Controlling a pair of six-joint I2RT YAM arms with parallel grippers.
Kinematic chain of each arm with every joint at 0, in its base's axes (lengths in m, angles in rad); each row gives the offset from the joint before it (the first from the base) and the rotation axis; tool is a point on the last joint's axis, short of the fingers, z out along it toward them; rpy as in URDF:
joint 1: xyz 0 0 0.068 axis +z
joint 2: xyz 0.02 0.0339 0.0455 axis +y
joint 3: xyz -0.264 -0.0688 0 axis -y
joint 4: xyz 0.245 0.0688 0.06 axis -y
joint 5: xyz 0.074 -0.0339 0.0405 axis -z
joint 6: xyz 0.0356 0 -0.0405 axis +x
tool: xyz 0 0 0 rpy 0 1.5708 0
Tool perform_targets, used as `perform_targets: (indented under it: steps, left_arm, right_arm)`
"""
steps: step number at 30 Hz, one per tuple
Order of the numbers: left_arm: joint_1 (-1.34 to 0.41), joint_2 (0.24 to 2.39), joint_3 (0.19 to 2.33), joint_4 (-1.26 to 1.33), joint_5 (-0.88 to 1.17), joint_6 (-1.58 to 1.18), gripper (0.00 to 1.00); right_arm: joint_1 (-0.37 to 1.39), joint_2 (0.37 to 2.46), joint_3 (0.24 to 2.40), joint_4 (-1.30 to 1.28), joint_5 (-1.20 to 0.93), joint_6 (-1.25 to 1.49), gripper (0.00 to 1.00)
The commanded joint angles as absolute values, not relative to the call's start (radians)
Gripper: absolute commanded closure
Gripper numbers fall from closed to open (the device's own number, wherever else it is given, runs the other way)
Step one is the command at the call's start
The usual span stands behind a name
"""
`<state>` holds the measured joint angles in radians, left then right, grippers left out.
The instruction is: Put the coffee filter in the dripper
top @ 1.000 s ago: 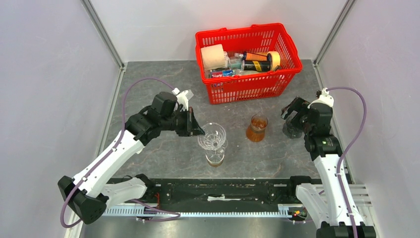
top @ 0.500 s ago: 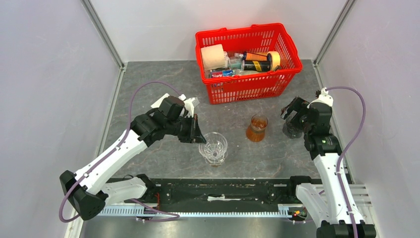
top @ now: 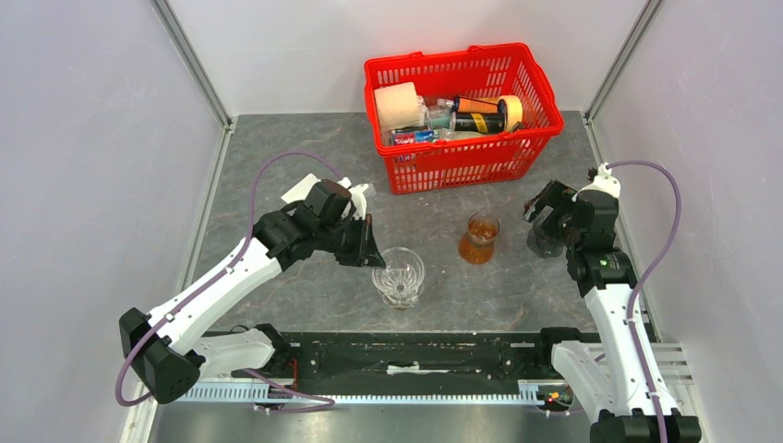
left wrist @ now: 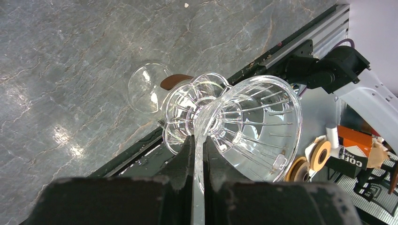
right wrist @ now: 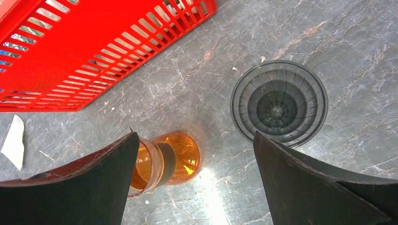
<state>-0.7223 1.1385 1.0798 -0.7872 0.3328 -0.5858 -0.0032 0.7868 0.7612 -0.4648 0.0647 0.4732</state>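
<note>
My left gripper point(top: 367, 247) is shut on the clear rim of the ribbed glass dripper point(top: 398, 273), which stands mouth up over the small clear carafe with a brown band, almost hiding it. In the left wrist view my fingers point(left wrist: 185, 154) clamp the rim of the dripper point(left wrist: 256, 124), and a brown sliver of the carafe point(left wrist: 176, 80) shows behind its base. A white paper point(top: 297, 191), apparently the coffee filter, lies on the table behind my left wrist; it also shows in the right wrist view point(right wrist: 14, 140). My right gripper point(top: 547, 209) is open and empty.
A red basket point(top: 462, 157) with a paper roll, bottles and tape stands at the back. An orange glass carafe point(top: 478, 238) stands mid-right. A dark smoky-grey cup point(right wrist: 279, 103) sits under my right gripper. A black rail point(top: 397, 355) runs along the near edge.
My left arm has brought the dripper toward the near edge and down over the clear carafe, which is now nearly covered. The right arm has not moved.
</note>
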Motion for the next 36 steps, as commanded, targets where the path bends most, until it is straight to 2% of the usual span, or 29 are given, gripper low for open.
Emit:
perform_targets:
  steps: [1,4,12,18,19,21,22,26,29,36]
  left_arm:
    - [-0.727,1.129,1.078,-0.764,0.318,-0.542,0.94]
    - [-0.727,1.135,1.077,-0.764,0.319,-0.540,0.91]
    - [-0.729,1.110,1.077,-0.764,0.324,-0.535,0.68]
    - [-0.729,1.085,1.085,-0.762,0.341,-0.533,0.41]
    - [-0.729,1.078,1.086,-0.761,0.339,-0.531,0.36]
    - [-0.729,1.066,1.093,-0.759,0.336,-0.531,0.18]
    - [-0.729,1.060,1.100,-0.756,0.332,-0.530,0.15]
    - [-0.729,1.024,1.129,-0.760,0.277,-0.532,0.12]
    - [-0.729,1.000,1.154,-0.787,0.120,-0.550,0.11]
    - [-0.711,1.033,1.218,-0.897,-0.547,-0.712,0.09]
  right_arm:
    - [-0.006,0.791,0.773,-0.436,0.066,0.454,0.01]
    - [-0.006,0.790,0.775,-0.440,0.068,0.456,0.01]
    - [-0.005,0.783,0.773,-0.441,0.077,0.455,0.01]
    - [-0.005,0.784,0.773,-0.440,0.077,0.459,0.01]
    - [-0.005,0.784,0.773,-0.441,0.077,0.459,0.01]
    - [-0.006,0.785,0.775,-0.440,0.078,0.457,0.01]
    - [-0.005,0.784,0.775,-0.441,0.078,0.459,0.01]
    - [-0.006,0.785,0.775,-0.440,0.086,0.459,0.01]
    - [-0.005,0.769,0.772,-0.441,0.115,0.463,0.01]
    - [-0.006,0.738,0.762,-0.439,0.142,0.472,0.01]
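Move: The left hand still pinches the clear dripper's rim; the dripper's middle is about 4 cm to the right, 2 cm back and 4 cm below. The glass directly under it is some 11 cm below the hand. One coffee filter lies about 20 cm ahead, 18 cm left and 16 cm down. For the right hand, the dripper is roughly 28 cm left, 14 cm back and 4 cm lower. The left fingers open wide, letting go of the dripper's rim, then rise and swing forward-left about 5 cm each. ##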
